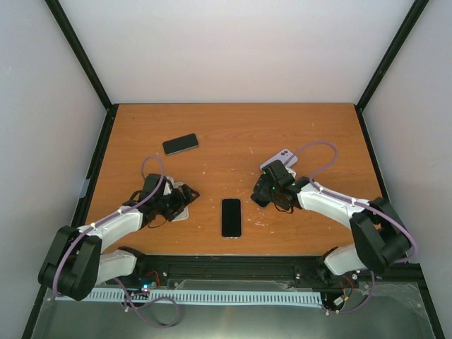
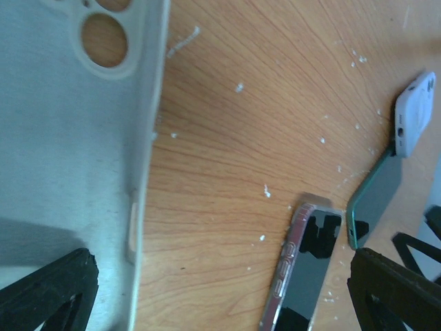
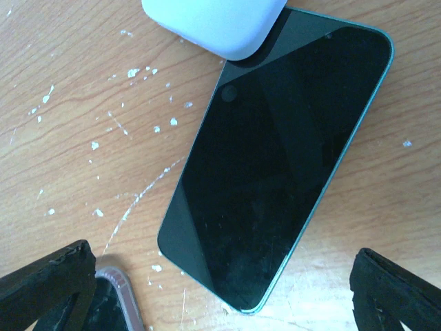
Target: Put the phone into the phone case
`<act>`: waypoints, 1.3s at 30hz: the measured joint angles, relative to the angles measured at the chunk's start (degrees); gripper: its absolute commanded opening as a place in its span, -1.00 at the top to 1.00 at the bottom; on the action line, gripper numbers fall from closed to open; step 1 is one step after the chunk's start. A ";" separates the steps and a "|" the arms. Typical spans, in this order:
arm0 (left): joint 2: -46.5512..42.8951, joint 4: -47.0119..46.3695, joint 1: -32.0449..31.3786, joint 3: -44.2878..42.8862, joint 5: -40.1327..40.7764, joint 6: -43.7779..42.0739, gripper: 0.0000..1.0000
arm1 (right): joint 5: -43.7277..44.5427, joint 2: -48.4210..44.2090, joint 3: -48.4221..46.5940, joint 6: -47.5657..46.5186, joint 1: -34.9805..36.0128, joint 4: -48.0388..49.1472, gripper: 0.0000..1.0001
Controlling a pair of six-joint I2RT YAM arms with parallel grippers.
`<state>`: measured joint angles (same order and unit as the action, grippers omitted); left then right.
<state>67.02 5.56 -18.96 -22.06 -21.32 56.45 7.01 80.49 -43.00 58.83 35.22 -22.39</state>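
Note:
A pale grey-green phone case lies open side up with round camera holes, partly under my left gripper, which is open and empty; its left finger is over the case. In the top view the case peeks out below that gripper. A teal-edged phone lies screen up on the table, between the spread fingers of my open right gripper. In the top view the right gripper hides this phone. The phone also shows in the left wrist view.
A phone in a clear reddish case lies at the front middle. A lavender phone-shaped item rests on the teal phone's far end. Another dark phone lies at the back left. The enclosure's walls stand around the wooden table.

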 measured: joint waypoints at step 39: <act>-5.22 15.54 3.30 -5.53 20.81 2.40 -0.99 | 1.90 24.94 -22.56 19.45 -1.09 -21.75 -0.89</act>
<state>61.80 21.10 -15.66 -27.59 -0.51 58.85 8.91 105.43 -65.56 78.28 34.13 -44.14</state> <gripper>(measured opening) 0.995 0.937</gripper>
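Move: The green-edged phone lies under the right hand, about 3 cm ahead, 1 cm right and 5 cm below. The purple phone is some 13 cm ahead and 5 cm right of that hand, the middle phone roughly 8 cm back and 13 cm left. From the left hand the phone case is about 4 cm left, 2 cm ahead and 4 cm below, with the middle phone some 16 cm right and 4 cm back. Down around the green-edged phone comes the right hand, sinking about 4.5 cm and edging forward, turning some 20 degrees clockwise and tipping to point steeply down, so its wide-open fingers straddle the long sides, then stays there. The open left hand edges right briefly, then sweeps left across above the case, netting about 7.5 cm, turning counter-clockwise with its left side rising. ##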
